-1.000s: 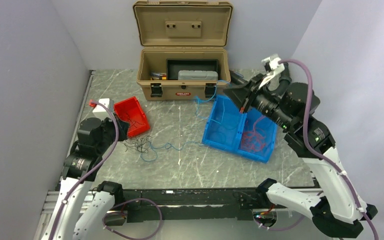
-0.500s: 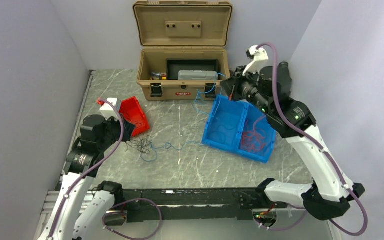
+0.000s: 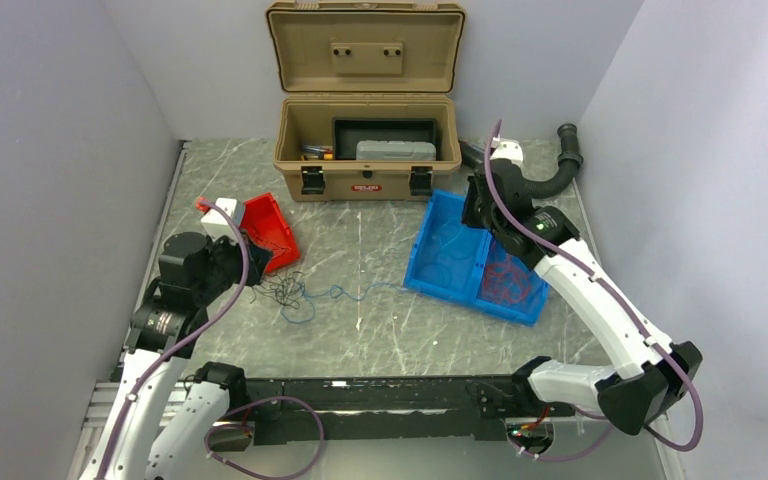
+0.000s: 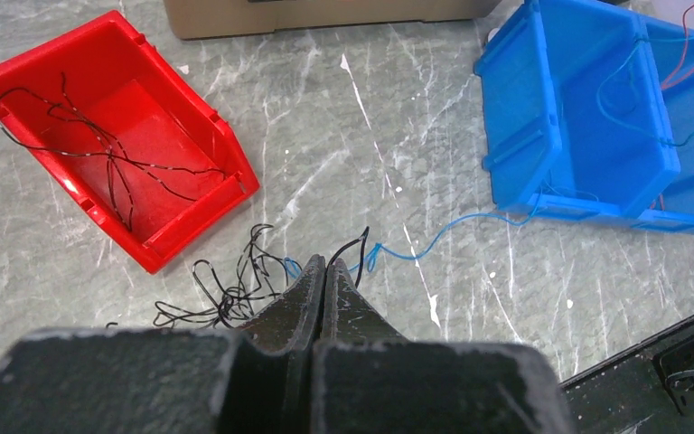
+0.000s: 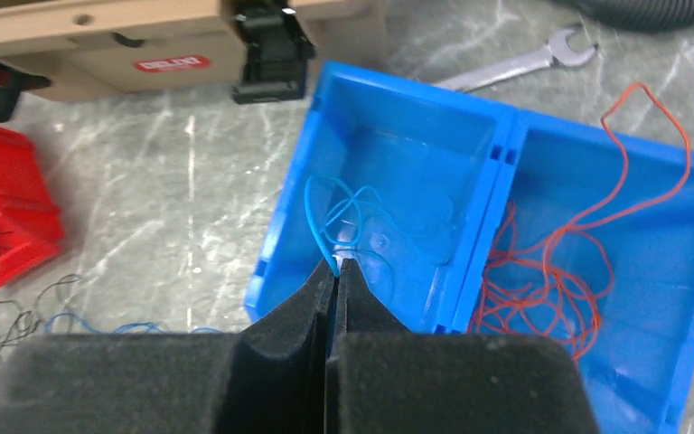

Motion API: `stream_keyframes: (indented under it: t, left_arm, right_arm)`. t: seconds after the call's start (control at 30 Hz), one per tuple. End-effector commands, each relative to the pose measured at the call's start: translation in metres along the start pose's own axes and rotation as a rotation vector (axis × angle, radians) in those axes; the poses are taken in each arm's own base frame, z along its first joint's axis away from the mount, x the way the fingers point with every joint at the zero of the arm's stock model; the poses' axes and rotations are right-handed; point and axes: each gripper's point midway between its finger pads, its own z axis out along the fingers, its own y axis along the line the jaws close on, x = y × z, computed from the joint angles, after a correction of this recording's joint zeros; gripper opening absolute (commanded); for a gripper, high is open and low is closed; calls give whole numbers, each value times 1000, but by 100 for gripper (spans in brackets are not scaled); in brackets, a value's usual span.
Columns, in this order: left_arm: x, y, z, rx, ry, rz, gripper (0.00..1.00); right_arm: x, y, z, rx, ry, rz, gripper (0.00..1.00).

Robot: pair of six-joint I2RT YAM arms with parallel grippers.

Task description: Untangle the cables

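The cables are thin wires. A black tangle (image 4: 226,294) lies on the table beside the red bin (image 4: 194,221), which holds more black wires (image 4: 99,154). A blue strand (image 4: 452,226) runs from the tangle toward the blue bin (image 4: 578,117). My left gripper (image 4: 325,262) is shut well above the tangle; a black strand meets its tip, and I cannot tell whether it is pinched. My right gripper (image 5: 335,267) is shut on a blue cable (image 5: 361,212) coiled in the bin's left compartment. Orange-red cables (image 5: 551,271) fill the right compartment.
An open tan toolbox (image 3: 365,150) stands at the back centre. A thick black hose (image 3: 550,180) curves at the back right, and a wrench (image 5: 515,65) lies behind the blue bin (image 3: 422,250). The red bin (image 3: 265,232) sits close to my left gripper (image 3: 258,270).
My right arm has come down from high beside the toolbox to the blue bin, lowering the blue cable into the left compartment. The left arm shifted only slightly.
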Motion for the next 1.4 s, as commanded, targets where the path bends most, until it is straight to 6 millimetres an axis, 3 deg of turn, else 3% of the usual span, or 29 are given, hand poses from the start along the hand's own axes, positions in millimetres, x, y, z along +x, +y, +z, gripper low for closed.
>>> stream_keyframes:
  t: [0.0,0.2,0.23,0.3,0.33,0.37,0.43,0.57,0.63,0.7,0.8,0.93,1.13,1.37]
  left_arm:
    - [-3,-6,1,43,-24,31,0]
    - [-3,-6,0,48,-30,35,0]
    - [-2,-7,0,54,-29,31,0]
    - [-2,-10,0,71,-31,33,0]
    - [-1,-10,1,73,-27,32,0]
    - [-1,-10,0,71,-27,34,0]
    - [-1,-9,0,64,-26,38,0]
    - [-3,-10,-2,66,-16,41,0]
    - [-6,-8,-7,48,-3,56,0]
    - [-6,-1,-10,6,1,73,0]
    - [1,7,-6,-28,9,78,0]
    - [6,5,-5,-9,19,72,0]
    - [8,7,-3,-16,13,74,0]
    - [8,7,-2,-14,15,77,0]
  right_arm:
    - [-1,-13,18,60,-48,70,0]
    - [17,-37,53,202,-17,86,1]
    - [18,-41,57,224,-14,91,6]
    - [19,-50,62,273,-4,103,75]
    - [18,-52,62,290,-2,104,87]
    - [17,-51,63,291,4,96,89]
    - [17,-45,63,250,15,59,90]
    - [23,5,51,-40,44,-73,85]
    - [28,31,42,-160,42,-138,93]
    - [39,60,32,-280,50,-208,99]
    - [59,101,23,-425,71,-295,100]
    - [86,136,20,-504,127,-348,100]
    - [147,165,11,-566,256,-304,100]
    - [186,158,-1,-561,308,-184,100]
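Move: The right hand holds the blue cable, and the left compartment of the blue bin lies about 6 cm straight ahead of it and some 21 cm below. From this hand the compartment with the red cable is about 13 cm to the right and 2 cm ahead; the loose blue run on the table is 20 cm left and 5 cm back, and the black tangle 34 cm left and 5 cm back. From the left hand that left compartment lies some 16 cm ahead and 32 cm right. The right hand lowers the pinched blue cable about 8 cm into the space over the left compartment, easing a little forward and right, and opens wide on the way down to let go of it. Then, with its fingers open, it sweeps left some 20 cm and back about 13 cm from there, sinking another 6 cm towards the blue run on the table, while the wrist turns roughly 40 degrees counter-clockwise of its starting attitude and the fingers tip farther down. ##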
